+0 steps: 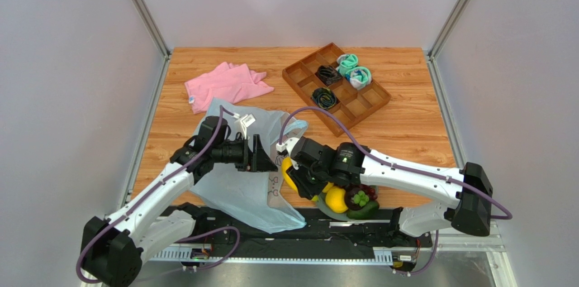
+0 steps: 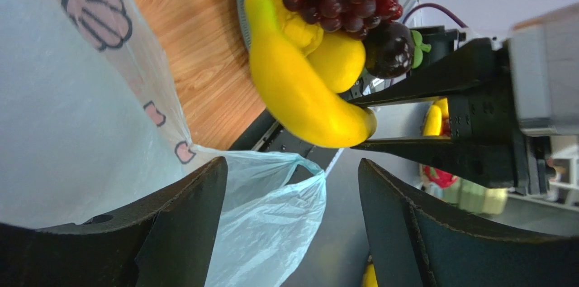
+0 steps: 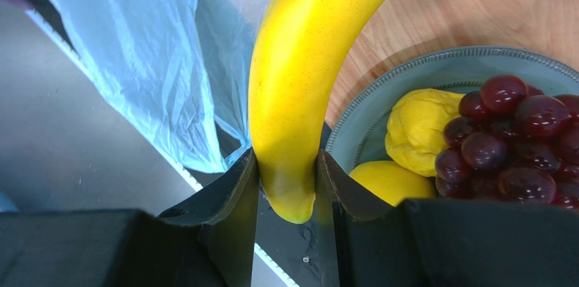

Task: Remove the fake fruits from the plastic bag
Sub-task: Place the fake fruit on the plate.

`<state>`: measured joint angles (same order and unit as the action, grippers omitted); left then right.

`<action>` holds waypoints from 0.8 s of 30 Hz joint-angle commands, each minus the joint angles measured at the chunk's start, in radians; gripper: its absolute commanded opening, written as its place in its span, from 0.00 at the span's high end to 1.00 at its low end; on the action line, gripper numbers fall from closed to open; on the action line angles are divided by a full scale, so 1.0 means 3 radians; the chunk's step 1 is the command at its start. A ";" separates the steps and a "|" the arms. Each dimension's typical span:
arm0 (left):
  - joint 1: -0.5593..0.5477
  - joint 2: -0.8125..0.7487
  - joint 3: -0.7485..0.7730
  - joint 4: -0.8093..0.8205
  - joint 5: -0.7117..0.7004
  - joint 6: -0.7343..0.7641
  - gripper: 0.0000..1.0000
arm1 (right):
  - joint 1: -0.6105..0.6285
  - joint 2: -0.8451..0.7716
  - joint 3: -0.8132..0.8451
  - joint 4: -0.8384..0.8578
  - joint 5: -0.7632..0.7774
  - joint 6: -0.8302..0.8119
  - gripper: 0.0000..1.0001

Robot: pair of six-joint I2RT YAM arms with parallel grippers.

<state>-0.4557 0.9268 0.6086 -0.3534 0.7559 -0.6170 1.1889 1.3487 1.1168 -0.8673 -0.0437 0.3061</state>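
My right gripper (image 3: 289, 182) is shut on the lower end of the yellow banana (image 3: 306, 63), holding it beside the grey plate (image 3: 414, 70). On that plate lie a dark red grape bunch (image 3: 516, 137) and two yellow lemons (image 3: 421, 127). The pale-blue plastic bag (image 1: 234, 185) lies flat on the table under my left arm. My left gripper (image 2: 292, 226) stands open, with nothing between its fingers. In the left wrist view the banana (image 2: 299, 90) hangs just ahead, held by the right gripper's fingers (image 2: 435, 87).
A pink cloth (image 1: 227, 83) lies at the back left. A wooden divided tray (image 1: 363, 107) with rolled socks (image 1: 353, 70) sits at the back right. The plate (image 1: 325, 210) of fruit sits at the table's near edge, by the black base rail (image 1: 340, 233).
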 commanded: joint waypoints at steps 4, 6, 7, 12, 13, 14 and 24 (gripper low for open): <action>0.0010 0.0489 0.0067 0.0630 0.0057 -0.0893 0.19 | 0.0015 -0.0257 -0.0158 0.0237 0.0294 0.0156 1.00; -0.0010 0.0658 0.0103 0.0728 0.0063 -0.0995 0.19 | 0.0005 -0.0303 -0.0210 0.0263 0.0289 0.0120 1.00; -0.0030 0.0714 0.0124 0.0769 0.0073 -0.1021 0.23 | 0.0005 -0.0313 -0.0220 0.0278 0.0289 0.0110 1.00; -0.0265 0.1036 0.0221 0.0998 0.0134 -0.1226 0.33 | -0.0015 -0.0354 -0.0312 0.0396 0.0212 -0.0008 1.00; -0.0301 0.1073 0.0277 0.1014 0.0129 -0.1231 0.36 | -0.0031 -0.0359 -0.0312 0.0396 0.0207 -0.0023 1.00; -0.0337 0.1103 0.0298 0.1065 0.0114 -0.1236 0.38 | -0.0041 -0.0364 -0.0312 0.0401 0.0202 -0.0074 1.00; -0.0434 0.1303 0.0328 0.1076 0.0017 -0.1257 0.97 | -0.0112 -0.0518 -0.0419 0.0457 0.0192 -0.0228 1.00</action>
<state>-0.5774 1.3029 0.6777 -0.0639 0.7609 -0.9966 1.1637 1.2320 0.9936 -0.7982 0.0177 0.2760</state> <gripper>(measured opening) 0.376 0.338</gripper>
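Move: The banana, already held near one end by the right hand, has its middle about 6 cm right of the left hand, 1 cm back and 2 cm lower; that is some 7 cm left of the right hand, 5 ahead and 1 above. From the left hand, the plate centre is roughly 23 cm right, 2 back and 15 below; the spread bag's middle is 6 left, 5 ahead and 15 below. Left hand reaches about 6 cm right, slightly forward, rolling some 20 degrees, and pinches the still right-held banana's free part. ##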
